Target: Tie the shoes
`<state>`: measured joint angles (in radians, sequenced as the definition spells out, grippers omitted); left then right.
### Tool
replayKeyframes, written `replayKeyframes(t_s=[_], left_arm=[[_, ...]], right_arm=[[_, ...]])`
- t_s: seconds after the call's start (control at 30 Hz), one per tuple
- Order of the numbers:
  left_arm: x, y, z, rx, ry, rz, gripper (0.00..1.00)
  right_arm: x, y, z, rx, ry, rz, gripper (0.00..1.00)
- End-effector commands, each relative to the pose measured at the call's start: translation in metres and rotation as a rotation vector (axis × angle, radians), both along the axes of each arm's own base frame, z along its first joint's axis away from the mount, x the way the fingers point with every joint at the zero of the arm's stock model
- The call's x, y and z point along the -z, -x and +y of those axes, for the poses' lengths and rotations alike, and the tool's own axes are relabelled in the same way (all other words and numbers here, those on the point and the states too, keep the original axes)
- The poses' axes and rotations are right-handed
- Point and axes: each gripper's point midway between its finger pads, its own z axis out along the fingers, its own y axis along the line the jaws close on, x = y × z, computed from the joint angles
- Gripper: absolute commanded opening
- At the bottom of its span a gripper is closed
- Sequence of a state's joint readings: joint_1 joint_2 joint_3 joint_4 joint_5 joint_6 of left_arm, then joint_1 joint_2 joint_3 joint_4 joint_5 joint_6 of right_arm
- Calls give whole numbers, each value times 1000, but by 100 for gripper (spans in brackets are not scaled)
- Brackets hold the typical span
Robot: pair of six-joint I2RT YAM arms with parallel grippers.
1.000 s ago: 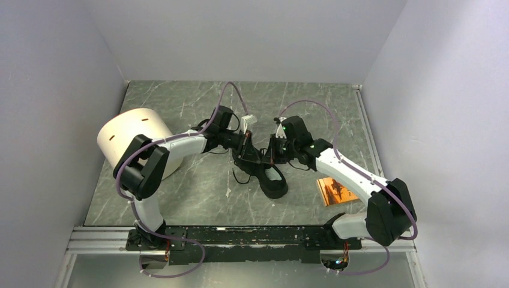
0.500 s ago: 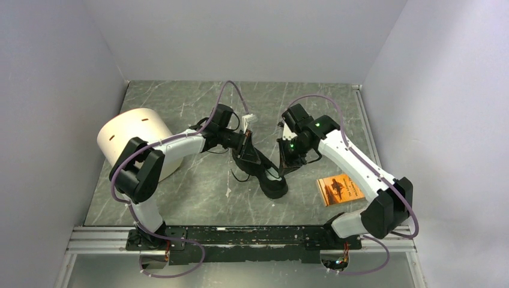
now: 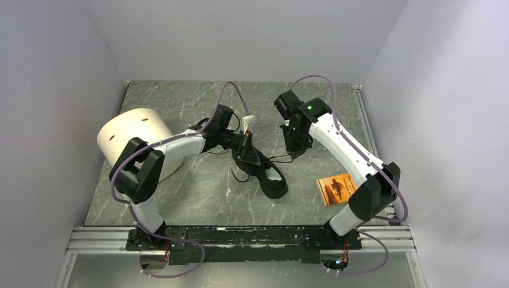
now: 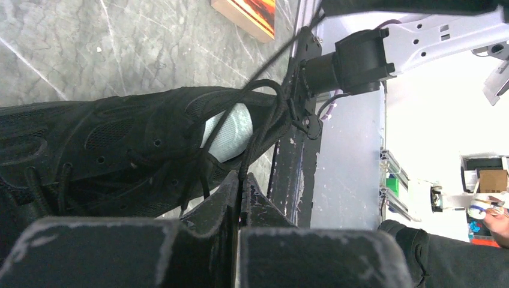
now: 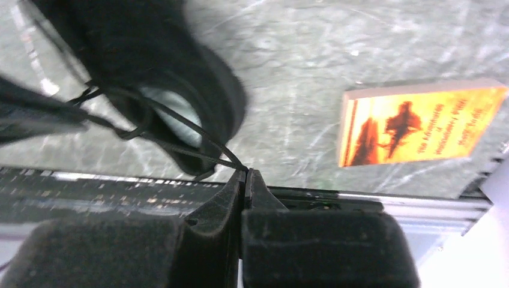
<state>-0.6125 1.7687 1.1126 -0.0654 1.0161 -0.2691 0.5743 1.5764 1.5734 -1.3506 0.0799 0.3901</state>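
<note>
The black shoe (image 3: 268, 176) lies mid-table with its pale insole (image 4: 231, 131) showing. My left gripper (image 3: 245, 147) is raised over the middle of the shoe, shut on a thin black lace (image 4: 259, 129) that runs between its fingertips (image 4: 241, 182). My right gripper (image 3: 295, 149) hangs to the right of the shoe and behind it, shut on another lace strand (image 5: 180, 126) pinched at its tips (image 5: 246, 174). That strand stretches taut back to the shoe (image 5: 150, 48).
An orange booklet (image 3: 339, 188) lies flat to the right of the shoe, also seen as the booklet (image 5: 420, 123). A large white cylinder (image 3: 133, 140) stands at the left beside my left arm. Walls enclose the table on three sides.
My right arm has drawn up and back to the right, away from the shoe, pulling its lace strand taut. The left arm and the shoe have barely moved.
</note>
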Motion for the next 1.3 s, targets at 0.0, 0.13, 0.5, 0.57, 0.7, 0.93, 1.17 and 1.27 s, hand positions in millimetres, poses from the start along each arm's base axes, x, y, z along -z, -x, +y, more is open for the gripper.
replayKeyframes(t_s=[0.0,0.13,0.5,0.57,0.7,0.93,1.17,1.27], left_arm=[[-12,6,3,15,27,-16,5],[-13,5,2,15,28,-17,5],[-3,-16,3,-54,-23,-119,5],[-3,-17,3,-53,-25,-120,5],[2,-17,4,-47,-44,-119,5],[-5,0,25,-93,-94,-124,5],[-5,10,67,-226,-207,-187,5],[3,-2,75,-289,-254,-193,5]], right_arm=[[-9,-24,-57,137,261,-228,0],[-26,-74,-63,126,292,-522,0],[-75,-107,-68,30,406,-813,0],[-71,-105,-49,-112,319,-801,0],[-61,-98,-27,-251,255,-773,0],[-2,-94,-41,-135,253,-676,0],[24,-101,-23,-126,87,-643,0],[31,-109,-26,-109,89,-630,0]])
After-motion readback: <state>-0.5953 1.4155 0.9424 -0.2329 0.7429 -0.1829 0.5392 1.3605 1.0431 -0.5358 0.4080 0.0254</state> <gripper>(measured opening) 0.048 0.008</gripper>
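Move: My closed fingers already hold lace. For my left hand, the lace crossing on the shoe is about 3 cm ahead, 2 cm right and 6 cm below; from my right hand it's some 3 cm ahead, 9 cm left and 10 cm down. From my left hand, the shoe opening is level ahead, 5 cm right and 9 cm down; the shoe toe 9 cm ahead, 5 cm left, 10 cm down; the loose lace end 1 cm back, 7 cm left, 13 cm down. With my right fingers pinching the lace, I swing forward about 9 cm, also to the right and up, tipping the fingertips some 40 degrees forward, then sink roughly 8 cm beside the shoe. My left hand keeps its lace nearly still, then late on pulls left and upward, away from the crossing. ##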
